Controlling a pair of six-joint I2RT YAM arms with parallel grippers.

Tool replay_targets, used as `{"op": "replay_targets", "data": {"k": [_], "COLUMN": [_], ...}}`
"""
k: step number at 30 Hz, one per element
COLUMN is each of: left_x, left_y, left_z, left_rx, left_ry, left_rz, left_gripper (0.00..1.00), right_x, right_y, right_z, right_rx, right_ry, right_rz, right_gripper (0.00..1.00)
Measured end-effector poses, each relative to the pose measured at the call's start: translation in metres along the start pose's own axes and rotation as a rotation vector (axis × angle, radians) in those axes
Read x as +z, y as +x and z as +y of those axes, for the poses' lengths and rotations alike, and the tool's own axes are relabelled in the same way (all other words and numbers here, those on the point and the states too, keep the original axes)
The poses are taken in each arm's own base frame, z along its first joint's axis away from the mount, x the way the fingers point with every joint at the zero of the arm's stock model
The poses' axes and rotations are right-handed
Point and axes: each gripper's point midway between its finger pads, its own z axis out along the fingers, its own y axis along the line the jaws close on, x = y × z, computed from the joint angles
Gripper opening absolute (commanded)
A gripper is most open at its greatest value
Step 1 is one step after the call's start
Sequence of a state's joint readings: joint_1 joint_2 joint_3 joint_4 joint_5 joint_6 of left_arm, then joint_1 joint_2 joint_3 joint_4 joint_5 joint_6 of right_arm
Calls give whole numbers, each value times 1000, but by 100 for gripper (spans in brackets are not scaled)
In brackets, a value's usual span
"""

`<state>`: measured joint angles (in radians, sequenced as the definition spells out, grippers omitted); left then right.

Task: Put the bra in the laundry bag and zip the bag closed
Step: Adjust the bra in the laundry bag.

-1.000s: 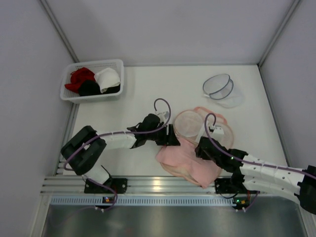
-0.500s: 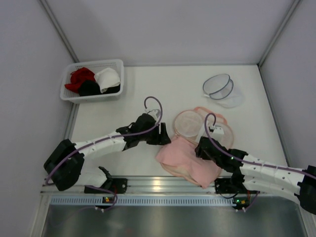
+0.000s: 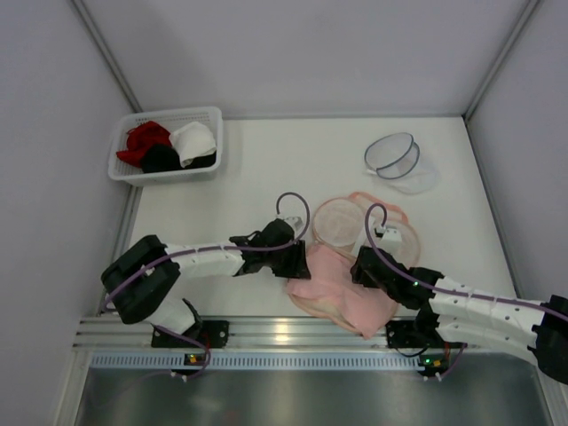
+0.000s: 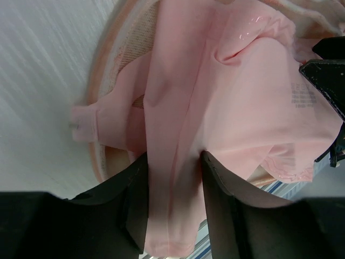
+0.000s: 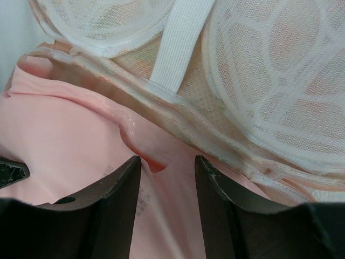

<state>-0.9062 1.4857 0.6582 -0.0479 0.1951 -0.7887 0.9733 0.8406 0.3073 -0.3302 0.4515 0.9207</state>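
The pale pink bra (image 3: 342,291) lies crumpled at the near middle of the table, over the near part of the laundry bag (image 3: 337,222). The bag is round and peach-orange, with white mesh, and lies open. My left gripper (image 3: 300,264) is at the bra's left edge. The left wrist view shows my left gripper (image 4: 173,162) closing on a fold of the bra (image 4: 242,97), with the bag's rim (image 4: 121,65) behind. My right gripper (image 3: 362,266) is on the bra's right side. The right wrist view shows my right gripper (image 5: 167,162) part open around pink bra fabric (image 5: 59,135), below the bag's mesh (image 5: 269,70).
A white basket (image 3: 169,146) with red, black and white garments stands at the far left. A clear round mesh bag (image 3: 395,160) lies at the far right. An aluminium rail (image 3: 284,333) runs along the near table edge. Grey walls close in both sides.
The left arm drew back to the left, then returned to the bra's left edge, and its jaws began closing on the fabric. The right arm stayed put.
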Motion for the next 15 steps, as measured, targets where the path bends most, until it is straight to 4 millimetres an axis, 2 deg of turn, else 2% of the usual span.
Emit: {"op": "replay_targets", "data": {"k": [1,4,10,15], "left_x": [1,2,-4,-5], "left_y": [3,2,-12,-9], "left_z": [-1,-10,-39,-49], "left_rx": [2,8,12,-11], "left_ry": [4,39,189,311], "left_rz": [8,7,-75,-117], "left_gripper": [32,23,22,22], "right_x": [0,0,0,0], "right_y": [0,0,0,0], "right_z": [0,0,0,0], "right_rx": [0,0,0,0], "right_ry": [0,0,-1,0], "right_rz": [0,0,0,0], "right_gripper": [46,46,46,46]}}
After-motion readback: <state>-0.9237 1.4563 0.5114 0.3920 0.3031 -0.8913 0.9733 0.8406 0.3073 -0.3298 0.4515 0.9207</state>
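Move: The pink bra's near-left fold lies between the left fingers, 1 cm or so below the hand point; the round mesh panel is about 12 cm ahead and 9 cm to the right, and the bra's middle some 5 cm back and 10 cm right, both about 2 cm below. From the right hand, that fold is roughly 13 cm to the left, about level fore-and-aft and 1 cm lower. The left fingers pinch shut on the bra's fold, lifting it about 3.5 cm and rightward, fingers tipping up 20 degrees. ##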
